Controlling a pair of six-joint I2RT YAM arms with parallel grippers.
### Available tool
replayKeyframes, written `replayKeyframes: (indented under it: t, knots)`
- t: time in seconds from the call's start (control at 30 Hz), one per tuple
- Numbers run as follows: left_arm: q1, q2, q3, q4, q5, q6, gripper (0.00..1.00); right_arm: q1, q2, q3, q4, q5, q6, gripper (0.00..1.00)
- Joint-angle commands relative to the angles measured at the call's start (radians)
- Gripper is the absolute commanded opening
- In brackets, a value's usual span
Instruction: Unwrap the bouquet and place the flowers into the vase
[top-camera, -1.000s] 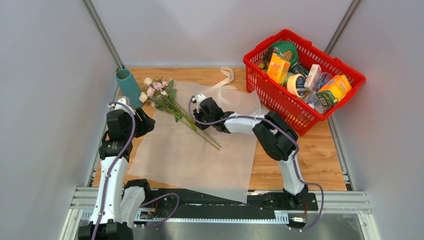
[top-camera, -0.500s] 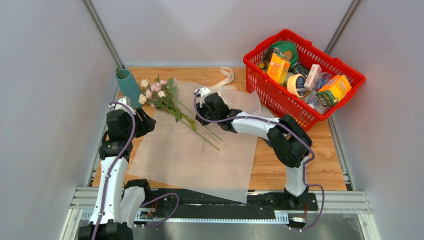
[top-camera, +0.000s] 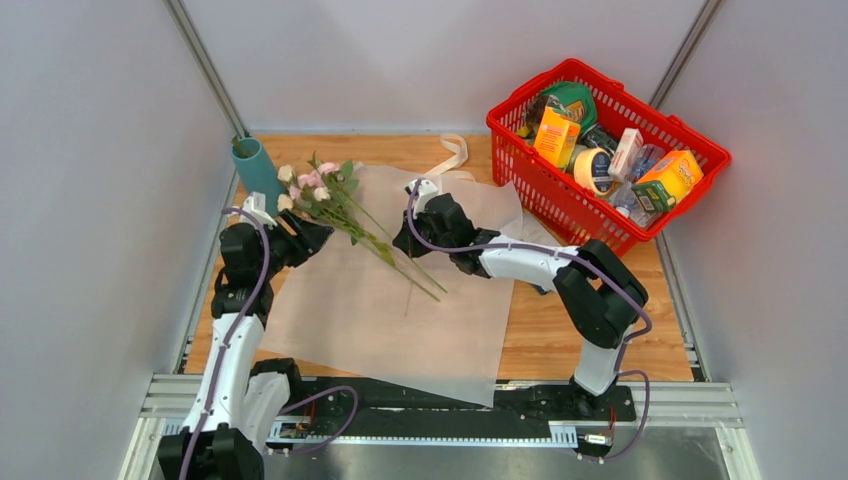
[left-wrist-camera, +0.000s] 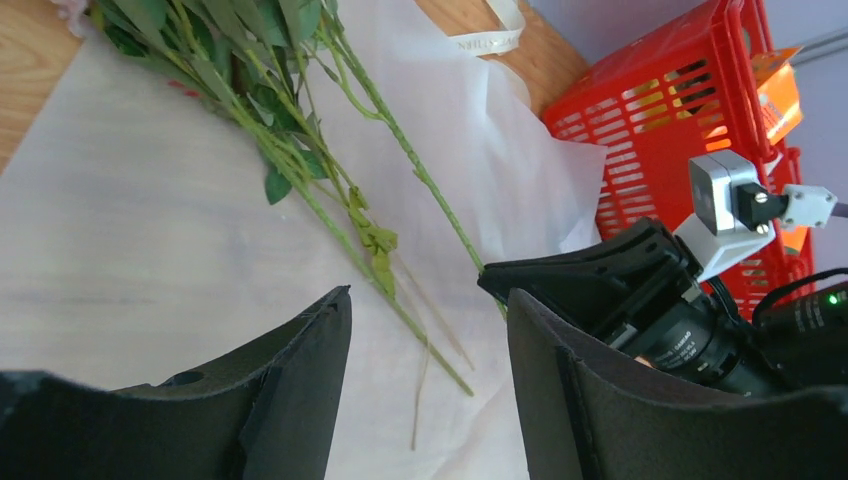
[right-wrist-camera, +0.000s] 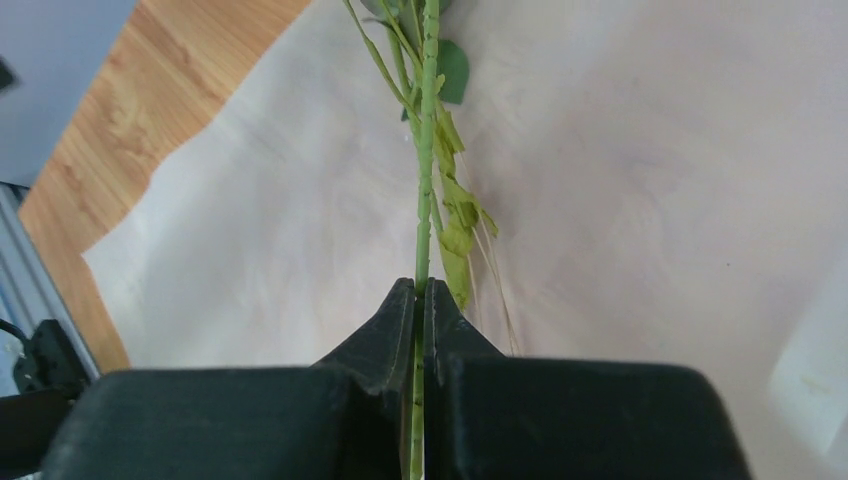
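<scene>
The bouquet lies unwrapped: its white paper (top-camera: 400, 320) is spread flat on the wooden table. The flowers (top-camera: 318, 185), pink and cream roses on long green stems, lie across the sheet with their heads beside the teal vase (top-camera: 257, 168). The vase stands upright at the back left. My right gripper (top-camera: 403, 243) is shut on one green stem (right-wrist-camera: 428, 150), pinched between its fingertips (right-wrist-camera: 421, 295). Just right of the vase, my left gripper (top-camera: 312, 235) hovers open over the paper, holding nothing (left-wrist-camera: 428, 300). The other stems (left-wrist-camera: 300, 170) lie ahead of it, and the right gripper (left-wrist-camera: 600, 280) sits to its right.
A red basket (top-camera: 560, 210) full of boxes and tape stands at the back right, also visible in the left wrist view (left-wrist-camera: 680, 120). The loose cream ribbon (top-camera: 455, 155) lies behind the paper. Grey walls close in both sides.
The right gripper closed on a stem and rose with it. The flower heads shifted toward the vase. The left gripper swung right, away from the vase.
</scene>
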Motion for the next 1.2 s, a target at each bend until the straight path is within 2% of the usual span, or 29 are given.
replayKeyframes:
  t: [0.0, 0.13, 0.4, 0.67, 0.87, 0.93, 0.97, 1.13, 1.17]
  knots:
    - [-0.047, 0.048, -0.067, 0.306, -0.026, -0.202, 0.67, -0.004, -0.063, -0.026, 0.147, -0.047, 0.087, 0.00]
    - [-0.115, 0.156, -0.115, 0.504, -0.050, -0.280, 0.67, -0.004, -0.085, -0.079, 0.214, -0.087, 0.126, 0.00]
    - [-0.242, 0.418, -0.127, 0.707, -0.153, -0.362, 0.65, -0.003, -0.100, -0.119, 0.256, -0.114, 0.156, 0.00]
    - [-0.305, 0.643, -0.055, 0.813, -0.218, -0.400, 0.61, -0.003, -0.097, -0.131, 0.274, -0.136, 0.179, 0.00]
    - [-0.308, 0.739, -0.011, 0.876, -0.196, -0.426, 0.48, -0.004, -0.091, -0.164, 0.289, -0.150, 0.189, 0.00]
    - [-0.308, 0.762, 0.002, 0.879, -0.178, -0.426, 0.40, -0.003, -0.082, -0.165, 0.291, -0.159, 0.189, 0.00]
    - [-0.308, 0.769, 0.005, 0.893, -0.161, -0.426, 0.31, -0.004, -0.079, -0.168, 0.291, -0.159, 0.190, 0.00]
    - [-0.308, 0.736, 0.011, 0.881, -0.144, -0.397, 0.10, -0.004, -0.067, -0.170, 0.293, -0.150, 0.195, 0.00]
    - [-0.308, 0.713, 0.022, 0.849, -0.144, -0.385, 0.06, -0.003, -0.067, -0.171, 0.294, -0.150, 0.193, 0.02]
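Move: The lifted rose's stem, still pinched at its lower part in the right fingers, has a free stretch about 12 cm ahead of the left hand, 9 cm to its right and 9 cm below. The right hand itself is 4 cm ahead and 14 cm right of the left; from it that stretch lies 8 cm ahead and 5 cm left, about level. The loose flowers are some 14 cm ahead of the left hand, 6 cm right and 17 cm down. The vase stands 22 cm ahead of it, 16 cm left and 8 cm down. The lifted rose's stem gets a second grip: the left hand swings forward, right and down to it, roughly 10, 9 and 9 cm, open at first, rolling its left side down some 20 degrees, then shuts and pinches the stem ahead of the right fingers. The right hand keeps its pinch lower down the stem, drawing back about 3 cm and rolling its left side up 10 degrees. ##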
